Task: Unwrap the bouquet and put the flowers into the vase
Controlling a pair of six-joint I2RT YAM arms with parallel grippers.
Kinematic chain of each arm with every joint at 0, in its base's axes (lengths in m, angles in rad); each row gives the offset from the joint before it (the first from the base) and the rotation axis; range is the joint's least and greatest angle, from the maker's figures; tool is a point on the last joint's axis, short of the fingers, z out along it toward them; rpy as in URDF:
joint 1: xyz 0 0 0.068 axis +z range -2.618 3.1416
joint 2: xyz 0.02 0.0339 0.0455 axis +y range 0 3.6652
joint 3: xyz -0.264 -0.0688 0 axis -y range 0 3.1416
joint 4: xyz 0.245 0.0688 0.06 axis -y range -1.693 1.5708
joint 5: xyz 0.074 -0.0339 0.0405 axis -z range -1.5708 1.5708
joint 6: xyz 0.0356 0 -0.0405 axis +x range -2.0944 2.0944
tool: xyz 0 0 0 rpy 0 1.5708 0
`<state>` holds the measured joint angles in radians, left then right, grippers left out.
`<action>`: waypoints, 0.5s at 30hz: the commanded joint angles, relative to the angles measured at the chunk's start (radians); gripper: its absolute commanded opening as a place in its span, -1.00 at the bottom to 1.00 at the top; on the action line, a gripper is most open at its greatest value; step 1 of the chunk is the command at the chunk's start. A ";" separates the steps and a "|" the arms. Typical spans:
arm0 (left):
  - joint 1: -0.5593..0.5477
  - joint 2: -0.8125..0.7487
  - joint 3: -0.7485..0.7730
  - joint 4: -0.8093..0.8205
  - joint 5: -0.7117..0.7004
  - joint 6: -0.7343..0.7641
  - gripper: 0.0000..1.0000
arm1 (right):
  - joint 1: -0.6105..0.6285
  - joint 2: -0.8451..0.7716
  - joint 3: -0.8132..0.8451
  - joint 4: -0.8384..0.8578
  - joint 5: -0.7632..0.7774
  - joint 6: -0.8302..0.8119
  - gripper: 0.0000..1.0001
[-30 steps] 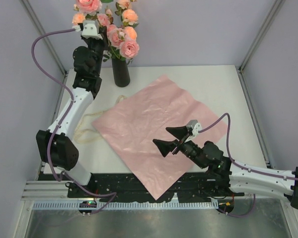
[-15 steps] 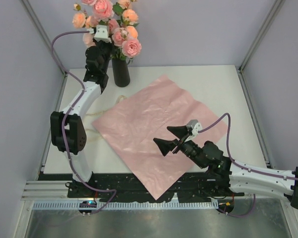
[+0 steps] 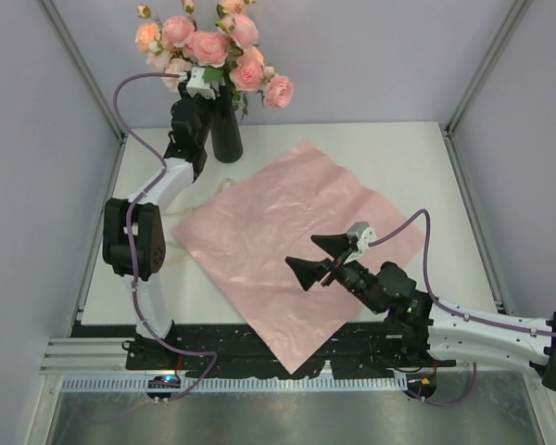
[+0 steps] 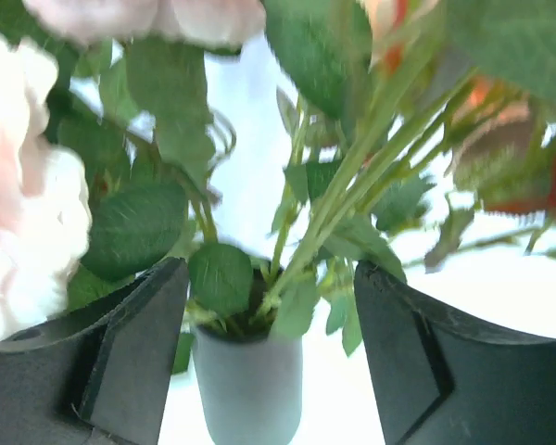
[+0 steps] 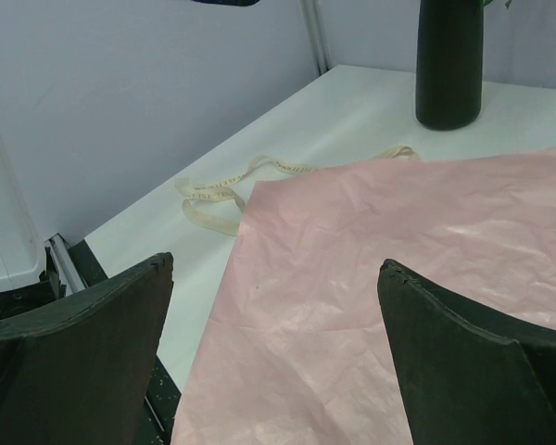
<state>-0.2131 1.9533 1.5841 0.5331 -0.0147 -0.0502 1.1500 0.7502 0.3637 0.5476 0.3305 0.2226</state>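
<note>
The flowers (image 3: 218, 46), peach-pink roses with green leaves, stand with their stems (image 4: 345, 190) down in the black vase (image 3: 226, 137) at the table's back left. My left gripper (image 3: 213, 100) is right beside the vase's mouth, open. In the left wrist view its jaws (image 4: 271, 269) stand apart on either side of the vase (image 4: 250, 389) and stems, gripping nothing. The unwrapped pink sheet (image 3: 287, 232) lies flat mid-table. My right gripper (image 3: 303, 256) hovers open over the sheet's near part (image 5: 398, 278), empty. No wrapped bouquet shows.
A loose cream ribbon (image 3: 162, 246) lies on the white table (image 3: 398, 158) left of the sheet, also seen in the right wrist view (image 5: 232, 185). The vase (image 5: 449, 60) stands far ahead of the right gripper (image 5: 276, 264). Frame posts and grey walls enclose the table.
The left arm swung right toward the vase, carrying the roses over it. The blooms shifted right and now spread wider, and the left jaws have opened off the stems. The right arm stayed still.
</note>
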 commanded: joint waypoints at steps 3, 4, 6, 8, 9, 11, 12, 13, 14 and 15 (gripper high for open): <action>0.004 -0.206 -0.157 0.068 0.062 -0.065 0.61 | 0.002 -0.037 0.055 0.008 0.018 0.012 0.91; 0.006 -0.229 -0.185 0.062 0.074 -0.082 0.65 | 0.002 -0.038 0.064 -0.004 0.019 0.018 0.91; 0.006 -0.296 -0.263 0.053 0.084 -0.128 0.75 | 0.002 -0.037 0.078 -0.030 0.033 0.029 0.91; 0.004 -0.353 -0.355 0.067 0.107 -0.166 0.82 | 0.002 -0.043 0.093 -0.069 0.059 0.047 0.91; 0.006 -0.384 -0.398 0.076 0.126 -0.181 0.85 | 0.002 -0.045 0.102 -0.092 0.088 0.058 0.91; 0.004 -0.445 -0.494 0.079 0.151 -0.209 0.92 | 0.002 -0.055 0.132 -0.170 0.125 0.106 0.91; 0.006 -0.483 -0.530 0.073 0.163 -0.224 0.95 | 0.001 -0.057 0.155 -0.234 0.139 0.139 0.91; 0.006 -0.519 -0.583 0.055 0.171 -0.237 0.99 | 0.002 -0.060 0.165 -0.267 0.166 0.161 0.91; 0.004 -0.563 -0.619 0.033 0.185 -0.252 0.99 | 0.002 -0.060 0.191 -0.346 0.189 0.209 0.91; 0.004 -0.602 -0.647 0.007 0.199 -0.270 0.99 | 0.001 -0.057 0.204 -0.386 0.235 0.245 0.91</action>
<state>-0.2108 1.4754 1.0454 0.5598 0.1101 -0.2314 1.1500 0.7090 0.4744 0.3470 0.4240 0.3237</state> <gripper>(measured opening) 0.991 0.956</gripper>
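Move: The vase stands about 7 cm ahead of the left hand and a centimetre to its right, its middle some 20 cm below. The flower heads spread above the vase, about 10 cm above the hand. The pink wrapping lies flat on the table, about 18 cm back and 20 cm to the hand's right. From the right hand the vase is roughly 46 cm ahead and 22 cm to the left. The left hand draws back about 13 cm from vase and flowers, fingers opening wider, wrist turning slightly clockwise. ##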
